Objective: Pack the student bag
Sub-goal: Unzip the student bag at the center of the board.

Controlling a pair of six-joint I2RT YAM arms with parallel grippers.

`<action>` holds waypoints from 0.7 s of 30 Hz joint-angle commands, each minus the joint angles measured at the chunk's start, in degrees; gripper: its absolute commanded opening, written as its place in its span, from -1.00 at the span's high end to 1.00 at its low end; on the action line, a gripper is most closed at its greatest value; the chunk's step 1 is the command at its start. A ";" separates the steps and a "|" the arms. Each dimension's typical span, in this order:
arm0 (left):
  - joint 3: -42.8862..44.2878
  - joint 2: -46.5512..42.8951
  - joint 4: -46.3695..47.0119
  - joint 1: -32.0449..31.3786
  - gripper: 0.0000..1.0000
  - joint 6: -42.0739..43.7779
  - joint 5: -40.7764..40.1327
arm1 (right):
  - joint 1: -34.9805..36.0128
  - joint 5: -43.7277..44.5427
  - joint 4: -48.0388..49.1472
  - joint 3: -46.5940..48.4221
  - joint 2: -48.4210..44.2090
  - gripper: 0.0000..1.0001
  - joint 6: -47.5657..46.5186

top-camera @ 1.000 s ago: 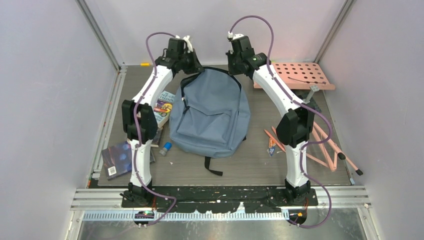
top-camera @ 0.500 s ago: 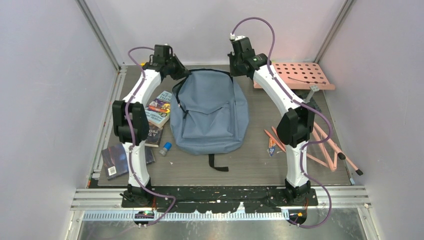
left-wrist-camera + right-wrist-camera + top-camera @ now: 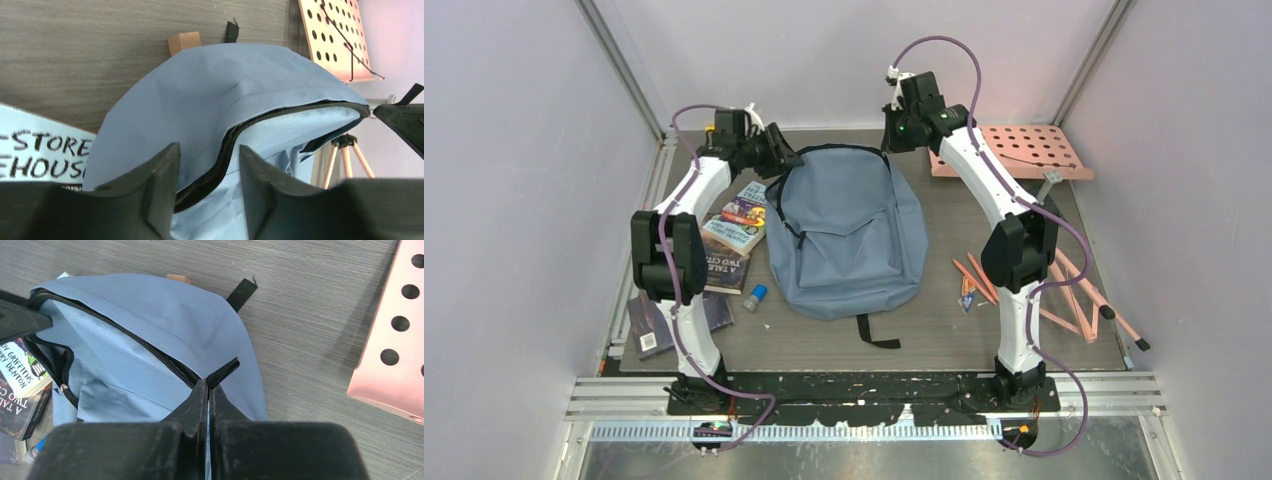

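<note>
The student bag [image 3: 849, 235], a large grey-blue backpack, lies flat in the middle of the table with its top toward the far edge. My left gripper [image 3: 780, 160] is at the bag's top left corner. In the left wrist view it [image 3: 207, 170] is open, and the dark zipper line [image 3: 227, 150] runs between its fingers without being pinched. My right gripper [image 3: 900, 132] is at the bag's top right. The right wrist view shows it [image 3: 208, 385] shut on the zipper edge of the bag [image 3: 150, 325], holding that edge up.
Books [image 3: 736, 228] lie left of the bag, another book [image 3: 662, 318] sits nearer the front left, and a small blue object [image 3: 755, 294] is beside the bag. A pink perforated board [image 3: 1024, 150] stands at the back right. Orange sticks [image 3: 1074, 290] lie to the right.
My left gripper has swung left and down along the bag's top edge and has opened, letting go. The bag has shifted slightly right. The right gripper stays shut at the top right.
</note>
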 commanded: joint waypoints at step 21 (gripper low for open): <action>15.14 3.49 1.64 -4.46 -0.54 32.08 0.97 | -0.33 -8.34 3.71 1.04 -1.97 0.99 -3.06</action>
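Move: The left corner of the student bag's open rim lies almost at the left hand's fingertips, level with it fore and aft and about 3 cm below. From that hand the wooden block is about 8 cm ahead, 6 to the right and 14 below; the treehouse book is some 12 cm left, 6 back and 14 below. The right hand already pinches the rim; the left corner lies 16 cm to its left, level fore and aft, roughly 7 below. The left hand, its fingers already part open at the corner of the rim, first eases a couple of centimetres left and slightly back while they spread much wider, then lifts about 7 cm and swings forward and a little right again, clear of the bag, the fingers tipping up towards level as the wrist turns some 35 degrees. The right hand keeps its pinch on the rim at the bag's top, drifting only a centimetre or so left. ##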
